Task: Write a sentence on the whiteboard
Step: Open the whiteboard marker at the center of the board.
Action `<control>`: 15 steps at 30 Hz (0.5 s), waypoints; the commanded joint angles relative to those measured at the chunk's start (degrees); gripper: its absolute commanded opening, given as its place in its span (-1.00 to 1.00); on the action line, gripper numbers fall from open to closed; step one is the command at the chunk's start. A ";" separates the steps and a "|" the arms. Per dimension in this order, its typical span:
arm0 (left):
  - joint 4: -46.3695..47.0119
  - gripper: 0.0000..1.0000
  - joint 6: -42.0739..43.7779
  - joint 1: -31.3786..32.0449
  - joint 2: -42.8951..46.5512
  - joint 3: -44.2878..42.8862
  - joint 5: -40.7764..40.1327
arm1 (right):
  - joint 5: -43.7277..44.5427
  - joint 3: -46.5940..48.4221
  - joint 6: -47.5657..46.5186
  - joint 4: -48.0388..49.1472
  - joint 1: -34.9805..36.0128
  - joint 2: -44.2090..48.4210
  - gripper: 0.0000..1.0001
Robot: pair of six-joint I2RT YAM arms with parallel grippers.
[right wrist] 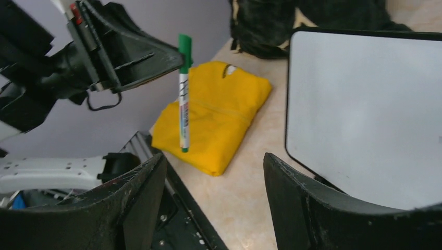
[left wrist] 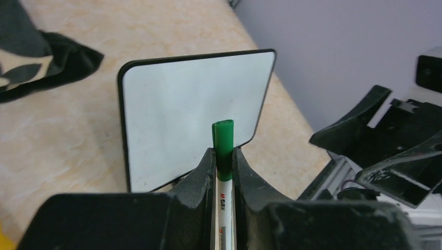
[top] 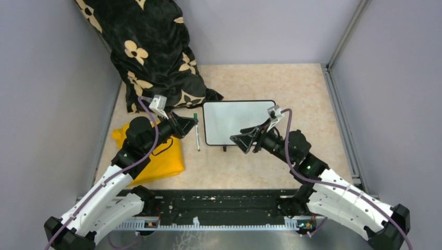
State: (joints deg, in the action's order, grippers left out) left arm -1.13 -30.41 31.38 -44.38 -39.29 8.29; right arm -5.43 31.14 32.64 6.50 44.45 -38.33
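Observation:
The whiteboard (top: 240, 121) (left wrist: 187, 104) (right wrist: 365, 104) stands propped in the middle of the table. Its white face is blank and no sentence shows on it. My left gripper (top: 190, 124) (left wrist: 224, 152) is shut on the capped end of a white marker (top: 197, 133) (left wrist: 224, 143) (right wrist: 183, 94) with a green cap. The marker hangs down just left of the board. My right gripper (top: 238, 141) (right wrist: 213, 161) is open and empty over the middle of the board's near edge, with one finger in front of the lower frame.
A folded yellow cloth (top: 161, 156) (right wrist: 219, 120) lies at the left, under my left arm. A black cloth with cream flowers (top: 151, 47) (left wrist: 31, 57) is heaped at the back left. Grey walls close in three sides. A black rail (top: 219, 208) runs along the near edge.

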 commanded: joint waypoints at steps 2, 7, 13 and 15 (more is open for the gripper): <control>12.06 -1.00 -3.76 0.00 2.32 2.23 10.44 | -1.93 4.83 -1.52 12.82 7.44 -6.21 0.38; 16.80 -1.00 -6.60 -0.03 3.87 3.60 12.95 | -3.96 7.08 1.08 18.72 9.34 -12.84 0.38; 18.60 -1.00 -8.61 0.00 4.47 3.77 13.87 | -5.26 7.44 5.63 26.22 9.43 -18.32 0.37; 19.02 -1.00 -9.18 0.00 4.56 3.84 13.98 | -5.56 7.91 6.88 27.82 9.43 -20.37 0.35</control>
State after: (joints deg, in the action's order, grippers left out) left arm 13.69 -37.60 31.38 -40.71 -35.92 20.14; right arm -9.39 35.44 36.05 25.50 53.41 -55.77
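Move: The left hand holds the capped marker upright by its green cap, the marker's middle some 5 cm below its fingers. The open right gripper is about 14 cm to the left hand's right, 6 cm back and 1 cm lower. From the right hand, the marker's middle lies roughly 6 cm ahead, 14 cm left and 4 cm down; the whiteboard's middle is about 16 cm ahead, 2 cm right and 22 cm lower, and the yellow cloth 38 cm left, 3 cm ahead and 25 cm down. Leftward, about 8 cm and slowing, the right hand swings its open fingers towards the marker body below the cap, rising and easing back a couple of centimetres while turning some 15 degrees counter-clockwise. The left hand keeps its pinch on the cap and lifts the marker about 5 cm, drawing it back and slightly right, with the wrist turning clockwise and tilting up a little. ##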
